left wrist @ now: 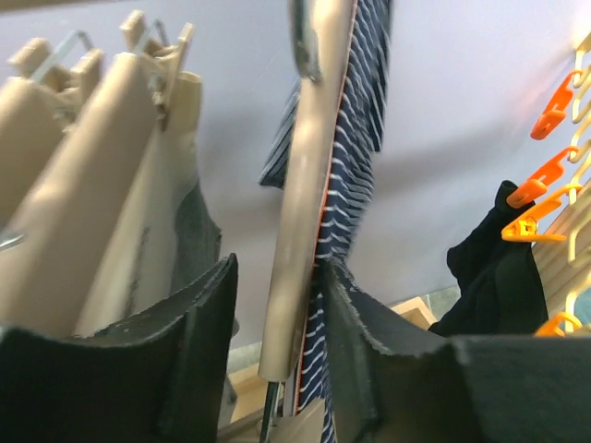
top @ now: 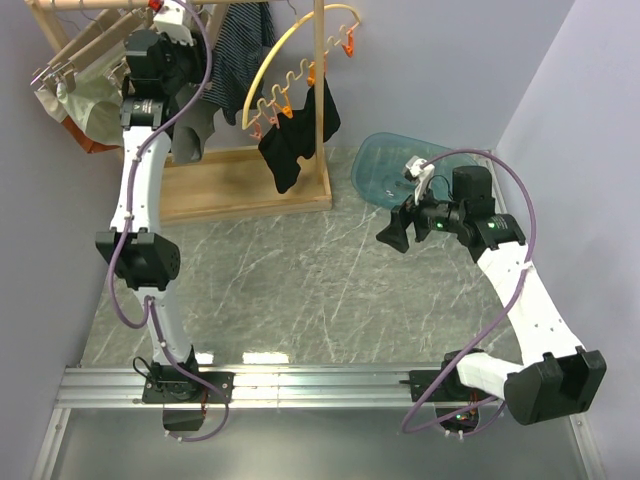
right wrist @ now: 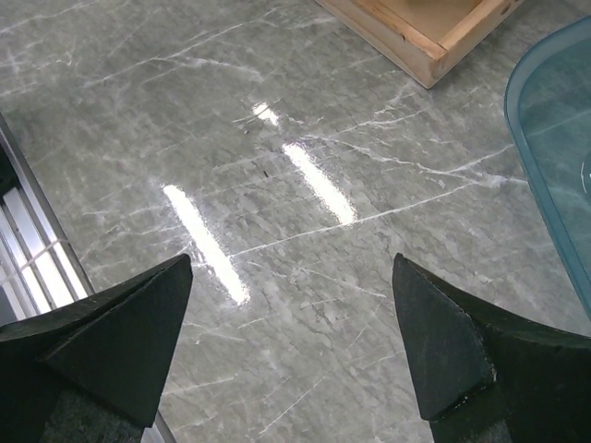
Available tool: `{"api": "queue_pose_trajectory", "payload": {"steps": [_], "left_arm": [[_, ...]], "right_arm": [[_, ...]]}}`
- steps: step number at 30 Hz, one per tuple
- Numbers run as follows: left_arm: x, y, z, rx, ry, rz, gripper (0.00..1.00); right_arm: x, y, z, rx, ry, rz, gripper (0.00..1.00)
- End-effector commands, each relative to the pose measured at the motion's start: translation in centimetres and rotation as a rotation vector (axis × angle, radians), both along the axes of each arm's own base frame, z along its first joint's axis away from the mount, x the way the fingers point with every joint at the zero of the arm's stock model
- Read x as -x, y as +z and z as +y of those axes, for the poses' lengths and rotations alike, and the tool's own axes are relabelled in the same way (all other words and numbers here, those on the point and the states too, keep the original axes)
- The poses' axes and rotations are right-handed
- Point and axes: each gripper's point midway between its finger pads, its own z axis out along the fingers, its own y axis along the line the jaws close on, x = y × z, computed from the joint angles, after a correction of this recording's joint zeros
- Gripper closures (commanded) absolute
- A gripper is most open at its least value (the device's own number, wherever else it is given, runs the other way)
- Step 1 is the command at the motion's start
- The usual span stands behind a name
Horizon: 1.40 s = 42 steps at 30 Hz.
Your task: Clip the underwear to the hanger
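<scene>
The hanger (left wrist: 305, 185), a pale wooden bar, hangs on end between the fingers of my left gripper (left wrist: 279, 268). The navy pinstriped underwear (left wrist: 358, 157) lies against the bar's right side. The right finger (left wrist: 355, 341) touches the cloth, while the left finger (left wrist: 199, 341) stands apart from the bar with a gap showing, so the jaws are open around both. From above, the underwear (top: 240, 50) hangs at the rack's top beside my raised left arm. My right gripper (top: 392, 232) hovers open over the marble table (right wrist: 295, 166), holding nothing.
Several other pale wooden hangers (left wrist: 83, 185) crowd the rack on the left. A yellow curved arc with orange pegs (top: 300, 70) carries a black garment (top: 295, 135). The wooden rack base (top: 240, 185) sits at the back, with a blue translucent tray (top: 385, 165) beside it.
</scene>
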Motion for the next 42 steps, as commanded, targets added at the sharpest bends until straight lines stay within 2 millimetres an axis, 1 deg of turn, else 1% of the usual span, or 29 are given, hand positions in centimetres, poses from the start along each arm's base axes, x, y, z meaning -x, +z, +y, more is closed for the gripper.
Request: {"api": "queue_pose_trajectory", "payload": {"steps": [1,2,3,4,6,10,13,15,16,18,19,21,22,23,24,26,27,28,29,31,32,33,34,37,38,39,40,41,42], "left_arm": [[4.3,5.5,1.1,0.019,0.016,-0.09,0.52],[4.6,5.7,2.6,0.023,0.041,-0.089,0.51],[5.0,5.5,2.8,0.03,0.039,-0.079,0.47],[6.1,6.7,2.8,0.032,0.037,-0.098,0.45],[7.1,7.4,3.0,0.033,0.032,-0.105,0.39],[10.8,10.6,3.0,0.04,0.028,-0.161,0.3],[12.7,11.9,3.1,0.044,0.036,-0.184,0.27],[13.6,12.2,3.3,0.05,0.044,-0.182,0.25],[14.9,13.2,3.2,0.052,0.043,-0.203,0.18],[16.0,13.5,3.3,0.049,0.045,-0.205,0.01],[17.5,14.5,3.5,0.048,0.052,-0.229,0.01],[18.5,14.0,3.5,0.044,0.055,-0.205,0.01],[19.8,14.5,3.4,0.043,0.05,-0.212,0.01],[20.2,14.0,3.3,0.044,0.046,-0.19,0.01],[21.1,12.8,2.9,0.041,0.025,-0.149,0.01],[21.9,11.0,2.5,0.039,0.004,-0.09,0.01],[21.7,8.2,2.4,0.043,-0.003,-0.003,0.01],[22.8,7.6,2.1,0.042,-0.015,0.013,0.01],[22.7,4.9,1.6,0.04,-0.044,0.085,0.01],[23.8,1.8,1.0,0.037,-0.08,0.182,0.01],[23.9,-0.7,0.8,0.02,-0.102,0.247,0.01],[24.1,-2.1,0.7,0.008,-0.112,0.287,0.01],[24.2,-5.1,1.0,-0.017,-0.109,0.376,0.01],[25.0,-9.6,1.1,-0.008,-0.109,0.518,0.01],[25.3,-12.1,1.1,0.001,-0.104,0.58,0.01],[26.0,-12.7,1.1,0.001,-0.101,0.581,0.01],[26.0,-13.4,1.2,0.001,-0.094,0.569,0.01],[26.5,-16.2,1.2,0.006,-0.088,0.62,0.01],[27.3,-16.5,1.4,-0.002,-0.079,0.603,0.01]], "right_arm": [[0.4,2.3,-0.2,-0.012,-0.007,-0.066,0.04],[0.5,2.5,-0.3,-0.013,-0.009,-0.074,0.04],[0.6,2.6,-0.3,-0.012,-0.007,-0.076,0.04],[0.8,2.6,-0.3,-0.012,-0.006,-0.075,0.04],[1.0,3.0,-0.4,-0.013,-0.007,-0.087,0.04],[1.5,3.2,-0.4,-0.018,-0.007,-0.089,0.04],[1.9,3.4,-0.4,-0.022,-0.005,-0.094,0.04],[2.3,3.7,-0.5,-0.026,-0.005,-0.102,0.03],[2.4,3.8,-0.4,-0.029,-0.006,-0.105,0.03],[2.6,4.0,-0.6,-0.026,-0.01,-0.118,0.02],[2.7,4.1,-0.6,-0.028,-0.015,-0.119,0.01],[2.8,4.3,-0.8,-0.024,-0.029,-0.137,0.0],[2.8,4.4,-0.9,-0.027,-0.037,-0.14,0.0],[2.7,4.5,-1.0,-0.027,-0.046,-0.141,0.0],[2.6,4.6,-1.1,-0.032,-0.06,-0.138,0.0],[2.4,4.7,-1.2,-0.036,-0.077,-0.137,0.0],[2.1,4.7,-1.4,-0.033,-0.102,-0.135,0.0],[2.0,4.7,-1.5,-0.037,-0.119,-0.128,0.0],[1.8,4.6,-1.7,-0.038,-0.14,-0.119,0.0],[1.1,4.2,-2.4,-0.038,-0.211,-0.097,0.0],[1.0,3.6,-2.5,-0.036,-0.229,-0.08,0.0],[0.7,3.1,-2.9,-0.029,-0.267,-0.066,0.0],[0.6,2.3,-3.1,-0.036,-0.291,-0.034,0.0],[0.1,0.4,-3.8,-0.036,-0.375,0.032,0.0],[0.2,-0.9,-3.9,-0.028,-0.388,0.067,0.0],[0.4,-1.6,-4.0,-0.022,-0.39,0.085,0.0],[0.4,-2.2,-4.1,-0.02,-0.399,0.094,0.0],[0.8,-3.9,-4.2,-0.007,-0.404,0.125,0.0],[1.0,-4.5,-4.3,-0.004,-0.409,0.129,0.0]]}}
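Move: The hanger carrying the striped underwear is still between the left gripper's fingers, its middle about 5 cm ahead of them and level with them. The striped underwear hangs some 12 cm lower, 6 ahead and 4 to the right. Next on the rail, the grey underwear is roughly 5 cm left, 4 ahead and 12 below; the yellow hanger is about 21 cm right, 3 ahead, 5 below. From the right hand, the hanger is some 38 cm left, 35 ahead and 20 above. Finish opening the left gripper to let the hanger go, and bring it back about 25 cm out of the rack, easing slightly left and rising some 14 cm at first, then sinking nearly 30 cm as the fingers tip down about 35 degrees. Lift the empty right gripper slightly up and back, then lower it, easing right and turning clockwise, fingers open. ##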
